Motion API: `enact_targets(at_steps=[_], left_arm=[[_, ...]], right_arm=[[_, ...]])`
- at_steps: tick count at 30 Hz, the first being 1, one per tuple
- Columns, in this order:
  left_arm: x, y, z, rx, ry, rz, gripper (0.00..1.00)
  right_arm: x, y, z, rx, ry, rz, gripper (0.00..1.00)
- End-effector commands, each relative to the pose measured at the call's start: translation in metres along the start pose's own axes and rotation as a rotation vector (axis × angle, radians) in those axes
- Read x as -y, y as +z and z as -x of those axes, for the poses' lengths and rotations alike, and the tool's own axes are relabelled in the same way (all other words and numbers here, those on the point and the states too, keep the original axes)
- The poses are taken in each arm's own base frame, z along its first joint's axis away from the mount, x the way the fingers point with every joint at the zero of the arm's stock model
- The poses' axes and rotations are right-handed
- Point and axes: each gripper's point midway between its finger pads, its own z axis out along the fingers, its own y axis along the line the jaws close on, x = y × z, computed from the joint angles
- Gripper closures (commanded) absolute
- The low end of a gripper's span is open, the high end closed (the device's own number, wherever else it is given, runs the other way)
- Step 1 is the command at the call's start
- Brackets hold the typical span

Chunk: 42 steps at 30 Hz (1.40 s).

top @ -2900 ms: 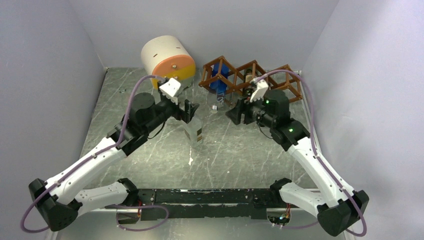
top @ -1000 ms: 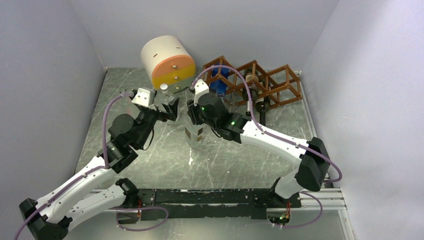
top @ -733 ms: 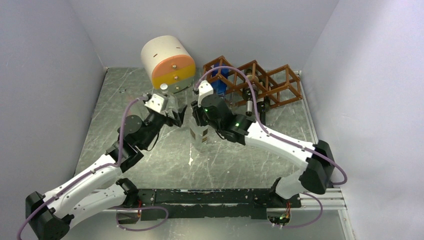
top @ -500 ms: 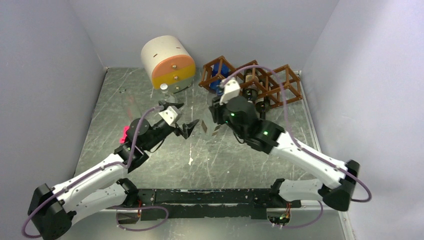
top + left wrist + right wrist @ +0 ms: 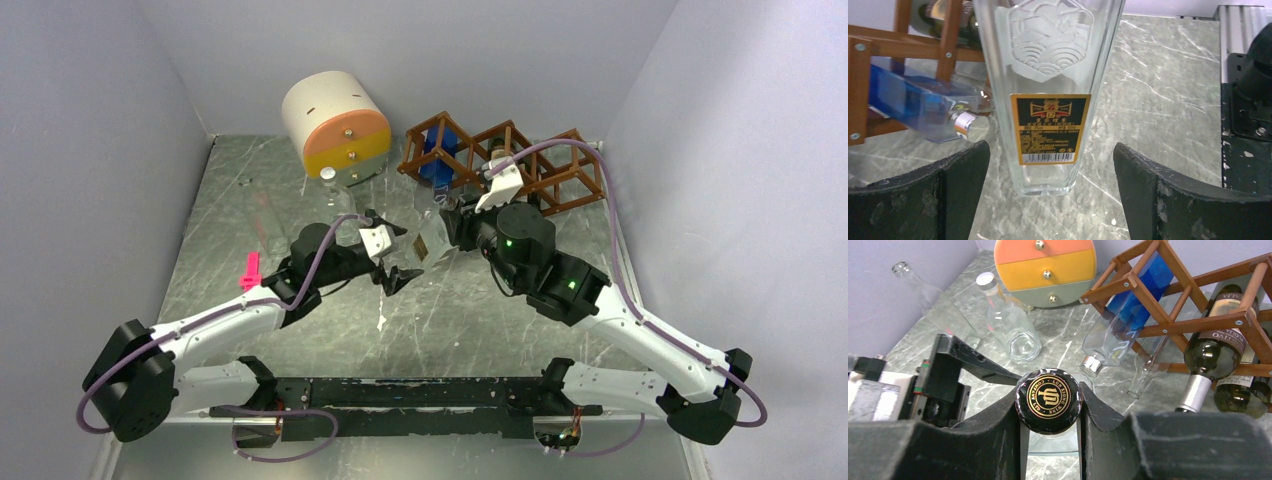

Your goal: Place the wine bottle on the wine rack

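The wine bottle [image 5: 1050, 60] is clear square glass with a black-and-orange label and a black gold-lettered cap [image 5: 1048, 399]. My right gripper [image 5: 1049, 388] is shut on that cap from the side. In the top view the bottle [image 5: 430, 245] hangs tilted under the right gripper [image 5: 452, 225], mid-table, short of the wine rack [image 5: 520, 158]. The left gripper [image 5: 1050, 150] stands wide open just in front of the bottle's base, its fingers [image 5: 960, 170] apart from the glass; from above the left gripper [image 5: 396, 264] lies low, left of the bottle. The reddish-brown rack [image 5: 1173, 300] is at the back right.
A blue bottle [image 5: 437, 155] lies in the rack's left cell and a dark green bottle [image 5: 1215, 352] in the middle one. A round cream-and-orange drawer unit [image 5: 337, 125] stands at the back. A clear round bottle [image 5: 1008, 327] stands before it. Another clear bottle [image 5: 262, 215] stands at the left.
The right gripper has carried the bottle right and back, tilting it towards the rack. The left gripper has dropped low, swung to the bottle's near side and opened wider.
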Motion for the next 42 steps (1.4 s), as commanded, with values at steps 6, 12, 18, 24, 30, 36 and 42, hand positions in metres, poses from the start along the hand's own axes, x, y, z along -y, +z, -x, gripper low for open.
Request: enact_targets(at_steps=[6, 12, 18, 24, 30, 36, 42], left_arm=[[0.000, 0.023, 0.010, 0.077, 0.003, -0.049, 0.05], [-0.017, 0.033, 0.010, 0.115, 0.034, 0.027, 0.17], [-0.018, 0.029, 0.026, 0.190, 0.151, 0.032, 0.70], [-0.038, 0.019, 0.047, 0.244, 0.348, 0.139, 0.93], [-0.056, 0.014, 0.067, 0.237, 0.625, 0.217, 0.93], [-0.081, 0.008, 0.099, 0.205, 0.874, 0.331, 0.93], [-0.078, 0.001, 0.133, 0.262, 1.086, 0.359, 0.93]], right_arm=[[-0.017, -0.015, 0.061, 0.194, 0.155, 0.106, 1.00], [-0.021, -0.018, 0.059, 0.186, 0.173, 0.130, 1.00], [-0.016, -0.025, 0.046, 0.139, 0.172, 0.124, 1.00], [-0.014, -0.037, 0.029, 0.037, 0.156, 0.137, 0.62], [0.003, -0.048, 0.022, -0.042, 0.091, 0.072, 0.28], [0.023, -0.057, 0.043, -0.008, 0.010, -0.010, 0.24], [0.022, -0.052, 0.040, -0.065, -0.053, -0.021, 0.17]])
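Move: The square clear bottle hangs by its black cap from the right hand, its middle about 11 cm below that hand and 1 cm to the left. From the open left hand it is some 4 cm right, 2 cm ahead and 2 cm up. Of the left hand's neighbours, the wine rack is about 20 cm ahead, 20 cm right and 12 cm lower; the blue bottle in it about 20 cm ahead, 5 cm right; the white-capped bottle 10 cm ahead, 18 cm left. The left fingers close on the bottle's lower body after a short reach down, right and forward of about 3 cm; only then does the right hand open and let go of the cap, drawing up, right and back some 7 cm. Keeping its grip, the left hand carries the bottle about 5 cm forward, rising near the end, and rolls some 40 degrees so the cap tips back towards the robot and the base swings outward. ##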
